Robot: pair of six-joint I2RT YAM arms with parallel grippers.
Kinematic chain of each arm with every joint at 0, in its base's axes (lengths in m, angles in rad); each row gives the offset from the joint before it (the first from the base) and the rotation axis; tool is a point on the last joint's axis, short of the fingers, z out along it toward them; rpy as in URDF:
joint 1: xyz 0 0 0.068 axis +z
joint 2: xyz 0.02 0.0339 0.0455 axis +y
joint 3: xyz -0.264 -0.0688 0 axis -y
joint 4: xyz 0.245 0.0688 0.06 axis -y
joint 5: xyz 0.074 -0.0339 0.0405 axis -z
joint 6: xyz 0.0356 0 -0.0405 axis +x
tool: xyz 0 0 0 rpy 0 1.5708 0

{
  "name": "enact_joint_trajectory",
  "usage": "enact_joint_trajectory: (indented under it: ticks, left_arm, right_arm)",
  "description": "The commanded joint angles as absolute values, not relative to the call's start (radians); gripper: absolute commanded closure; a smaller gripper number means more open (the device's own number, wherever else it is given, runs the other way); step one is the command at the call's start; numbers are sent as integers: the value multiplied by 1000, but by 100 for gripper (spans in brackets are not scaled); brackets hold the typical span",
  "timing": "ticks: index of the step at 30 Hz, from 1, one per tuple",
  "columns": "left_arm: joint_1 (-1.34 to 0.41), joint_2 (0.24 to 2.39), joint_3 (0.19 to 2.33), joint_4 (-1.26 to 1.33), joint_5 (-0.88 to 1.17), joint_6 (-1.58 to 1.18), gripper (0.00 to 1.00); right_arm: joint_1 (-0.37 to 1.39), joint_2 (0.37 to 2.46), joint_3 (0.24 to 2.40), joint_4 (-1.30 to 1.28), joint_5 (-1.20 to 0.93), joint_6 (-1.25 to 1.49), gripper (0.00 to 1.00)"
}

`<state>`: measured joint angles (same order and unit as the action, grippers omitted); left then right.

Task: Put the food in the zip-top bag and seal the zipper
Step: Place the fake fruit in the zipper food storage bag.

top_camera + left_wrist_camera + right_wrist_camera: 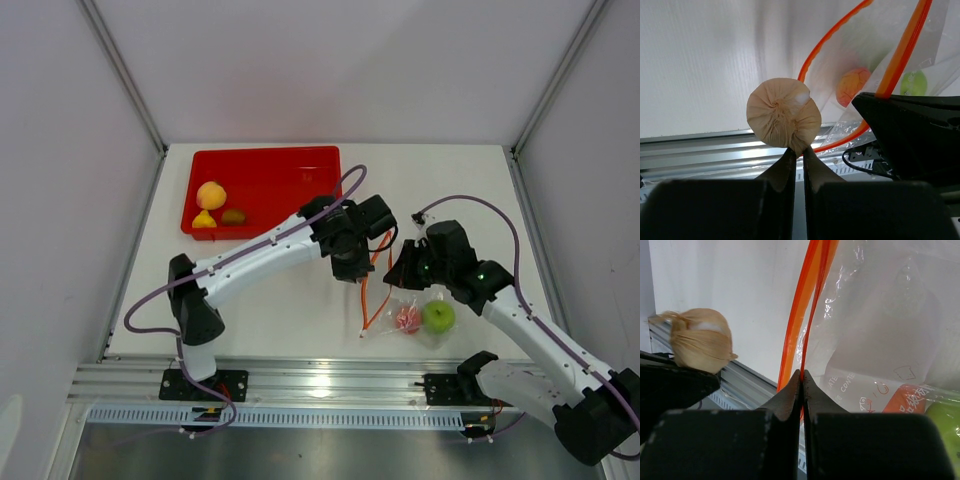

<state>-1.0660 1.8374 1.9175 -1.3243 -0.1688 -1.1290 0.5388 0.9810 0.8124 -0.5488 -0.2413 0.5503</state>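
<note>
My left gripper point(797, 149) is shut on the tip of a beige, garlic-like toy bulb point(784, 120), held in the air just beside the zip-top bag's open mouth. The clear zip-top bag point(420, 318) lies near the table's front edge with a red-pink fruit point(407, 319) and a green apple point(438, 316) inside. My right gripper point(802, 372) is shut on one side of the orange-red zipper point(810, 310), lifting that edge so the mouth gapes. An orange-yellow peach point(211, 194), a yellow piece point(203, 220) and a small brownish piece point(233, 215) lie in the red tray point(290, 170).
The red tray sits at the table's back left. The two grippers point(352, 268) point(402, 272) hang close together above the middle of the table. An aluminium rail point(330, 385) runs along the near edge. Purple cables point(470, 200) loop over both arms.
</note>
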Motion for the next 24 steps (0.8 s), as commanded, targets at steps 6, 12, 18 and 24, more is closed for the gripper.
enact_joint_trajectory:
  ticks: [6,12,18,24]
  left_arm:
    - [-1103,1897,1982,-1269,-100,-1131,92]
    - [-1120,1924,2003,-1252,-80,-1118,91]
    - [-1127,1945,2002,-1235,-61,-1101,84]
    - [-1129,1954,2003,-1226,-57,-1086,54]
  right_arm:
    - [525,927,859,-532,-261,566,100]
    - [517,917,857,-535,-267,571,100]
    - [515,910,854,-537,-268,571,100]
    - [514,904,854,-540,-267,572,100]
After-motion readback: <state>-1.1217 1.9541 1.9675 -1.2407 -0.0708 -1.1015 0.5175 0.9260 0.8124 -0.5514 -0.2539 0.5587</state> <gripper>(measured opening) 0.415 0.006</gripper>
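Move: Just past the left fingers, the bag's open orange-edged mouth lies about 5 cm right, 3 cm back and 5 cm below the left hand, which already holds the fake garlic. The right fingertips pinching its rim are some 7 cm right, level fore and aft, 3 cm lower. Inside the bag, the red fruit lies about 12 cm right, 2 cm back and the green apple 20 cm right, 2 cm back, both 16 cm down. From the right hand the mouth is roughly 3 cm back, 2 cm left, 2 cm below. Carrying the garlic over the bag's mouth, the left hand travels about 5 cm right, with some 2 cm each of back and down, turning slightly clockwise; near the end of the reach its fingers open and let the garlic go. The right hand keeps its pinch on the orange rim and lifts it about 1.5 cm. ##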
